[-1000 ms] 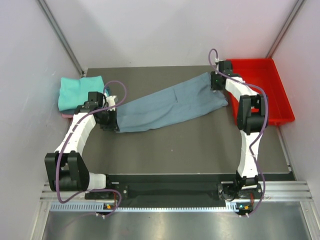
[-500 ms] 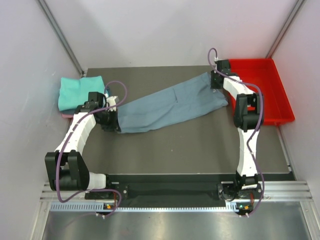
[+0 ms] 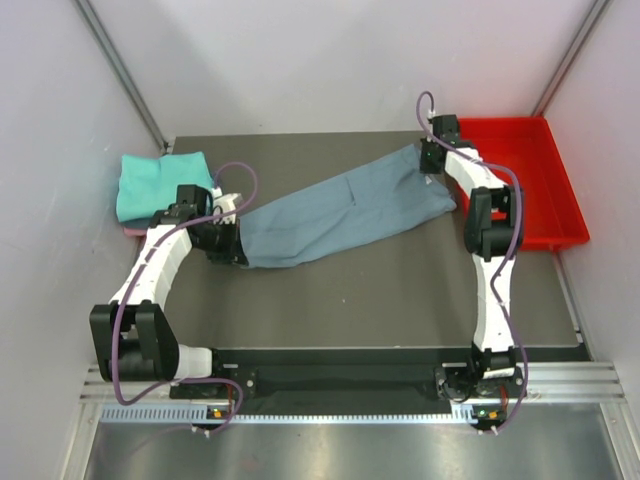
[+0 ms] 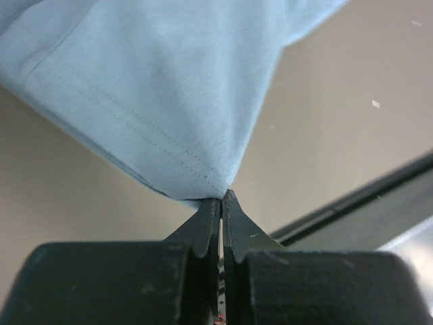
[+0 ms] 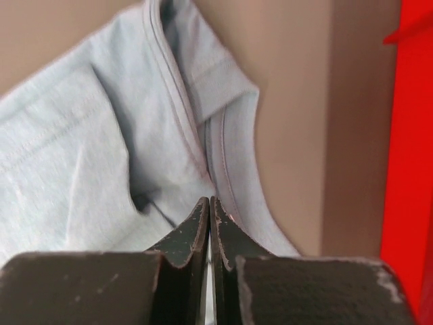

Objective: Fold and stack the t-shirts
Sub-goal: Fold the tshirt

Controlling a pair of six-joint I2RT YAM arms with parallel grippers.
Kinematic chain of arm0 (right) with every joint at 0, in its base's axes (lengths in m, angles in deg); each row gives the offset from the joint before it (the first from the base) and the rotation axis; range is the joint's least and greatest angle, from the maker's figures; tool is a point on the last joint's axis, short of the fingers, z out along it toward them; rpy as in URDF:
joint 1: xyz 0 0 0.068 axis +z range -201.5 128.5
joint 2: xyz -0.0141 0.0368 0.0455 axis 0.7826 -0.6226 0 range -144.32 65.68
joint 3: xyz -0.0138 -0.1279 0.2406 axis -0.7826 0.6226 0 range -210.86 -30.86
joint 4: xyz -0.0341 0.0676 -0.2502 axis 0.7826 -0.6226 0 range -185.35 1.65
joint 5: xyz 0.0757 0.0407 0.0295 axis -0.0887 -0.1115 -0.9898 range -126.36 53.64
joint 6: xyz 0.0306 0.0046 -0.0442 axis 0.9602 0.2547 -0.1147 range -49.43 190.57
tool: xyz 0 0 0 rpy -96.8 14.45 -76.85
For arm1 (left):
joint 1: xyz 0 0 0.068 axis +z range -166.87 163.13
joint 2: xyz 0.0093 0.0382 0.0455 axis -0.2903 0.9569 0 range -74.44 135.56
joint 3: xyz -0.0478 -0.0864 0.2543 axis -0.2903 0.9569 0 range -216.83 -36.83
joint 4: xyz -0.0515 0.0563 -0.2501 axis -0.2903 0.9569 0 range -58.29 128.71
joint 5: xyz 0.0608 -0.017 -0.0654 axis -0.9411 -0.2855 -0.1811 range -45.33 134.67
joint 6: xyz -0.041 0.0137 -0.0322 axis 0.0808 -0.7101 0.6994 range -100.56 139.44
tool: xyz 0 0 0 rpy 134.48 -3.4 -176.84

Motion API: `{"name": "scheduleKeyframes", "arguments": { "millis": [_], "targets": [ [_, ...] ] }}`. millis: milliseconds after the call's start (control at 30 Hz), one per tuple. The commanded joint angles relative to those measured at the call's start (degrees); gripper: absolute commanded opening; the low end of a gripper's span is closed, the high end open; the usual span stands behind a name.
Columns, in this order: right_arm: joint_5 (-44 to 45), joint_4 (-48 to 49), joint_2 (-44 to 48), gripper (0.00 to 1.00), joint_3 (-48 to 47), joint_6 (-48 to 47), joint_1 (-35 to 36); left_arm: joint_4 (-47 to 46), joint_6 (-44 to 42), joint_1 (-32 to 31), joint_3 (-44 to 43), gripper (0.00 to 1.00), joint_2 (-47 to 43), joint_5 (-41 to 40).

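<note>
A dusty grey-blue t-shirt lies stretched slantwise across the dark table, from near left to far right. My left gripper is shut on its near-left hem corner; in the left wrist view the cloth fans out from the closed tips. My right gripper is at the shirt's far-right end. In the right wrist view its jaws are pressed together just above the cloth beside the collar seam, holding nothing. A folded teal t-shirt rests at the far left on a pink one.
A red plastic tray stands at the far right, just beyond the right gripper, and its wall shows in the right wrist view. Grey walls enclose the table on three sides. A black strip and metal rail run along the near edge.
My right gripper has moved slightly over the shirt's collar end, its jaws closed and empty. The left gripper has shifted slightly right and nearer with the hem corner.
</note>
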Motion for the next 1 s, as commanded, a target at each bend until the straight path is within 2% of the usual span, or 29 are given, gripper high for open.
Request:
{"name": "scheduleKeyframes", "arguments": {
  "millis": [0, 167, 367, 400, 433, 533, 733, 900, 967],
  "targets": [
    [-0.40, -1.05, -2.07, 0.00, -5.32, 0.89, 0.83, 2.56, -3.19, -0.38, -1.62, 0.00, -1.58, 9.23],
    [-0.58, -3.33, -5.85, 0.00, -12.61, 1.50, 0.31, 5.02, -6.62, -0.47, -3.20, 0.00, -1.32, 11.26],
    [-0.67, -3.60, -6.74, 0.01, -14.47, 1.94, -0.13, 6.69, -9.26, -0.47, -3.91, 0.00, -1.58, 14.52],
    [-0.58, -3.60, -6.74, 0.04, -14.38, 1.94, -0.22, 7.04, -9.44, -0.47, -3.82, 0.00, -1.67, 14.17],
    [-0.66, -3.69, -6.74, 0.13, -14.29, 2.29, -0.22, 7.05, -9.61, -0.47, -3.65, 0.00, -1.58, 13.64],
    [-0.66, -3.42, -5.60, 0.22, -13.07, 3.26, -0.31, 6.52, -9.09, -0.47, -3.30, 0.00, -1.67, 13.11],
    [-2.23, -3.34, -3.48, 0.30, -12.18, 3.79, -0.31, 6.61, -9.35, -0.38, -3.12, 0.00, -1.14, 13.46],
    [-2.60, -3.60, -6.90, 0.32, -19.11, 4.75, -0.75, 7.05, -9.79, -2.22, -3.47, 0.00, -0.17, 16.09],
    [-2.86, -2.55, -7.61, 0.33, -19.12, 6.33, -0.66, 7.13, -9.96, -2.75, -3.56, 0.00, 0.00, 16.45]
  ]
}}
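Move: The left hand still pinches the blue t-shirt's near-left corner, about 8 cm above the table; the shirt's middle lies some 19 cm ahead and 25 cm to its right, the teal stack about 24 cm ahead and 24 cm to its left. The right hand's shut fingertips are at the top layer's fold edge, level with it. From the right hand, the shirt's far corner is about 8 cm ahead and 2 cm left, the red bin's middle roughly 25 cm right and 3 cm back. With its fingers shut at the fold edge, the right hand slides about 3 cm forward towards the shirt's far corner and stops, opens its fingers to about a third around the fold's end, then rises some 1.5 cm while edging forward again. Meanwhile the left hand keeps its pinch on the near corner and carries it about 3.5 cm right, 2 cm back and 2 cm up, most of this early on with a pause before a last drift right, its wrist turning some 10 degrees clockwise and its left side dipping about as much. ##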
